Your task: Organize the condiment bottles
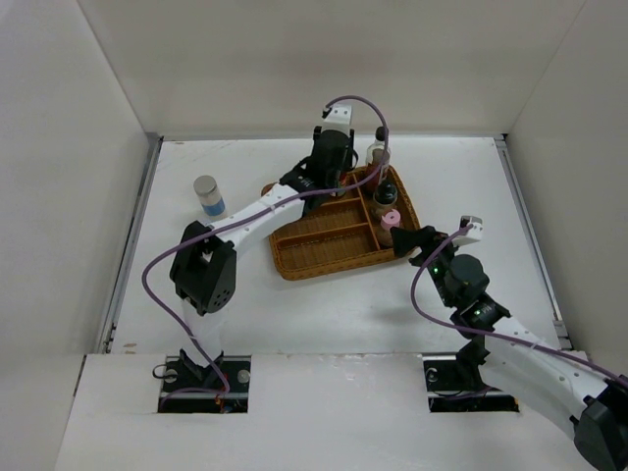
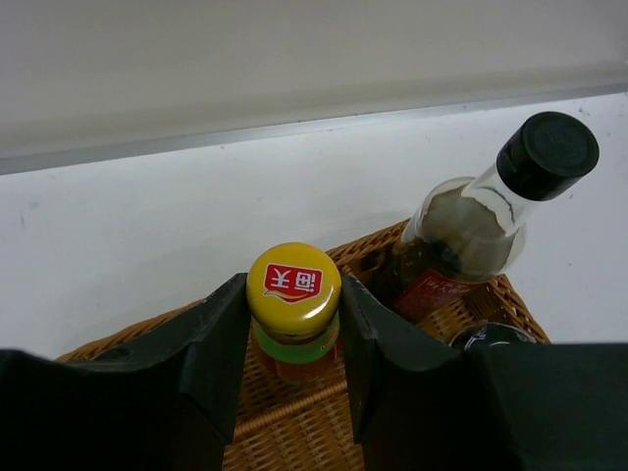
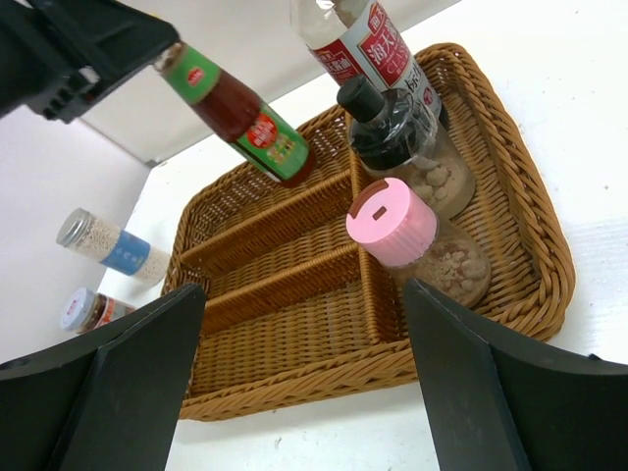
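My left gripper (image 2: 294,319) is shut on the neck of the green-labelled bottle (image 2: 293,285) with the red-and-yellow cap. It holds the bottle tilted above the back compartments of the wicker tray (image 3: 294,378). The right wrist view shows that bottle (image 3: 237,110) hanging clear of the tray floor. In the tray's right-hand section stand the tall clear black-capped bottle (image 2: 471,221), the black-capped brown shaker (image 3: 392,123) and the pink-capped shaker (image 3: 392,224). My right gripper (image 3: 304,289) is open and holds nothing, just off the tray's near right corner.
A silver-lidded jar with a blue label (image 1: 208,195) stands on the table left of the tray (image 1: 324,257). A short white-lidded jar (image 3: 88,309) sits near it. White walls enclose the table on three sides.
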Available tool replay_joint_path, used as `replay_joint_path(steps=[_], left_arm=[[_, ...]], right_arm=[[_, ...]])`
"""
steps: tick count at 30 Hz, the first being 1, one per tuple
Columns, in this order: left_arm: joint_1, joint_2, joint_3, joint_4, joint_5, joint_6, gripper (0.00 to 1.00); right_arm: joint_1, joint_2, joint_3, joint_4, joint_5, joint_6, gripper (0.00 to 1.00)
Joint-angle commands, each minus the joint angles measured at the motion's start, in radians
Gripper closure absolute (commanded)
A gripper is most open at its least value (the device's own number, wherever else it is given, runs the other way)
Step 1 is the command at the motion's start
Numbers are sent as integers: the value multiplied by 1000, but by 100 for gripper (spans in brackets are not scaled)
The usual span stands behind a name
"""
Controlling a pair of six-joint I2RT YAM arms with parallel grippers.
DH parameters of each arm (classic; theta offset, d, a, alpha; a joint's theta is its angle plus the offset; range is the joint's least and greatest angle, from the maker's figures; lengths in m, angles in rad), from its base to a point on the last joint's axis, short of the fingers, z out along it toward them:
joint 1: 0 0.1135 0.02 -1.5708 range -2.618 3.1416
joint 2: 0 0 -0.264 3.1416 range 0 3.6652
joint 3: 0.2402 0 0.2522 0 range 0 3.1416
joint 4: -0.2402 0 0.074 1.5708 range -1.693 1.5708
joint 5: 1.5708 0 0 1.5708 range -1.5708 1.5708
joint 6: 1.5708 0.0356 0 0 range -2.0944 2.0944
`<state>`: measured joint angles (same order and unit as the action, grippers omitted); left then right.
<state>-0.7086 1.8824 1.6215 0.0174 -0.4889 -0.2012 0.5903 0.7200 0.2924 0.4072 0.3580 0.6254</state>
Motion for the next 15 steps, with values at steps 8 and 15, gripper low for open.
replay_joint_path(steps=[8, 15], left_arm=[[-36, 15, 37, 206, 19, -4, 83], [-47, 57, -37, 280, 10, -6, 77]], right_arm=[[3, -11, -7, 56, -13, 4, 11], [3, -21, -7, 51, -13, 4, 10]])
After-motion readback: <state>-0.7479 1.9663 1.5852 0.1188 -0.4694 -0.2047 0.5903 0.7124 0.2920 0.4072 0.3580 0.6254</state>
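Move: The left hand holds the yellow-capped bottle over the basket; the right end of its far compartment lies nearly straight under, about 3 cm to the right and some 22 cm down. The tall black-capped bottle is roughly 9 cm right and 2 cm farther out; the squat black-capped jar about 10 cm right, 5 cm nearer, and the pink-capped jar 11 cm right, 11 cm nearer. From the right hand the spot is some 19 cm ahead, 12 cm left. Down and to the right goes the left arm, sinking about 4 cm while sliding some 3 cm sideways, with hardly any reach forward or back. It keeps its pinch on the yellow cap, wrist almost unturned, and lowers the hanging bottle towards the right end of the far compartment, closing in on the tall bottle beside it. ##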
